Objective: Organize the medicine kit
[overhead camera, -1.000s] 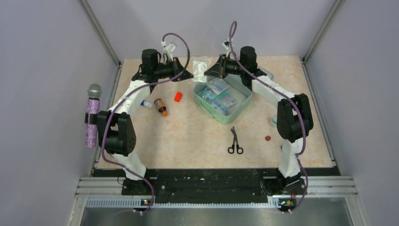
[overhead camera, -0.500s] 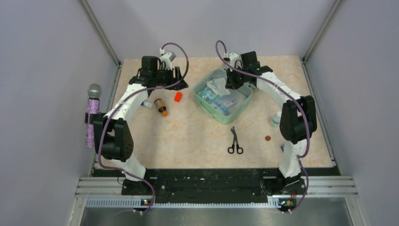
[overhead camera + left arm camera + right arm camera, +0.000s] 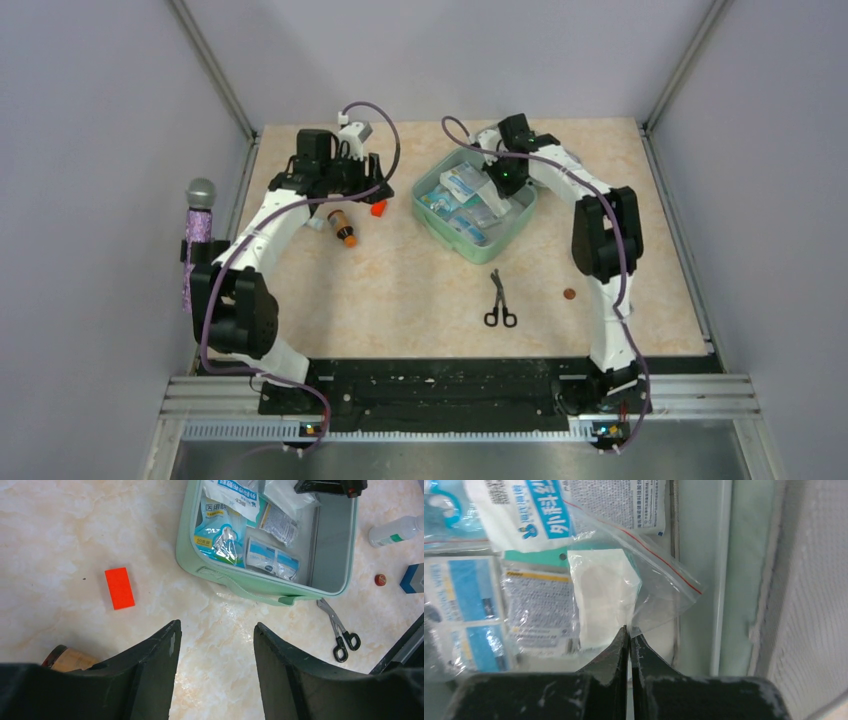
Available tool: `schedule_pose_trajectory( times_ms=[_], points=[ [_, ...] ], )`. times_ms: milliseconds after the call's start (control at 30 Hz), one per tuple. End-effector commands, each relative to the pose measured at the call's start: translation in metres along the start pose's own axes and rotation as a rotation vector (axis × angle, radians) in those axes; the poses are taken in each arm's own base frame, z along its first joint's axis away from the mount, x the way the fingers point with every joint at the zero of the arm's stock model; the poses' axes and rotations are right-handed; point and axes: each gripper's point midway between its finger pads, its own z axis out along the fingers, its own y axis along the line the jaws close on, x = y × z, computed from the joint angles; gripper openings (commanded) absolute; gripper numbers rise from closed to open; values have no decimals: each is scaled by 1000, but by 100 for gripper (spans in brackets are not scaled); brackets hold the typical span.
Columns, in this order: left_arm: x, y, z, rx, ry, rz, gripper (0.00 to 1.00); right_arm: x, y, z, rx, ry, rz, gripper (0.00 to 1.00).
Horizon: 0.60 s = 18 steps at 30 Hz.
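Note:
The medicine kit (image 3: pixel 445 232) is a mint-green box standing open at the table's middle back, with several packets inside. My right gripper (image 3: pixel 497 185) hangs over its far right part. In the right wrist view this gripper (image 3: pixel 629 630) is shut on the corner of a clear zip bag (image 3: pixel 659 585) holding a white pad, just above the packets and next to the kit's wall (image 3: pixel 744 580). My left gripper (image 3: pixel 362 182) is left of the kit. It is open (image 3: pixel 215 627) above bare tabletop, with nothing between its fingers and the kit's rim (image 3: pixel 250 585) ahead of it.
An orange block (image 3: pixel 378 208) (image 3: pixel 119 587) and a brown bottle (image 3: pixel 343 228) lie left of the kit. Scissors (image 3: pixel 500 300) (image 3: pixel 340 630) lie in front of it, and a small red cap (image 3: pixel 569 294) sits to their right. The left wrist view shows a white bottle (image 3: pixel 395 530) and a blue box (image 3: pixel 414 577).
The clear bag was held up between my two grippers and now hangs over the kit in my right gripper. My left gripper opened and drew back toward the orange block.

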Motion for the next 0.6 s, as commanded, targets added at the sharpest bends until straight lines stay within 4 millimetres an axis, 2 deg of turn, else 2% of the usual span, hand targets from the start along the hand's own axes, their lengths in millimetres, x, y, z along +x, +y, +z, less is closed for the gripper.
schedule_pose_trajectory(
  times_ms=[0,133,267,333,400,567],
  points=[
    [-9,-3,-10,-10,-36,56,60,-8,-18,11,45,16,-55,0],
    [-7,0,-10,-21,-28,55,60,-13,-23,20,55,15,-78,7],
    [-3,6,-8,-46,-13,46,60,-22,-28,18,83,-7,-61,12],
    [-1,8,-9,-65,-2,39,60,-24,-29,14,96,-9,-46,19],
    [3,12,-12,-91,14,30,60,-27,-30,3,111,-13,-36,30],
    [23,20,-18,-149,97,1,61,-42,-33,-45,162,-67,-5,46]
  ],
)
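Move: The right hand, shut on one end of the clear zip bag, is about 4 cm above the bag's resting spot on the kit's hinge side, some 2 cm farther out and 3 cm to its left. The blue-white pack is about 10 cm left and 7 cm ahead; the grey pack is 5 cm left and 2 cm back. The empty left hand has the brown bottle roughly 12 cm left, 4 cm ahead and 18 cm below, and the red box 10 cm ahead, 5 cm left. The right hand carries the clear zip bag forward some 2.5 cm, first sinking about as far into the kit, then rising about 1 cm as its shut fingers open to nearly half and let go of the bag's end over the hinge side. The left hand, fingers still open, eases down and left a couple of centimetres towards the brown bottle, tipping about 5 degrees so its fingers point more steeply down. ##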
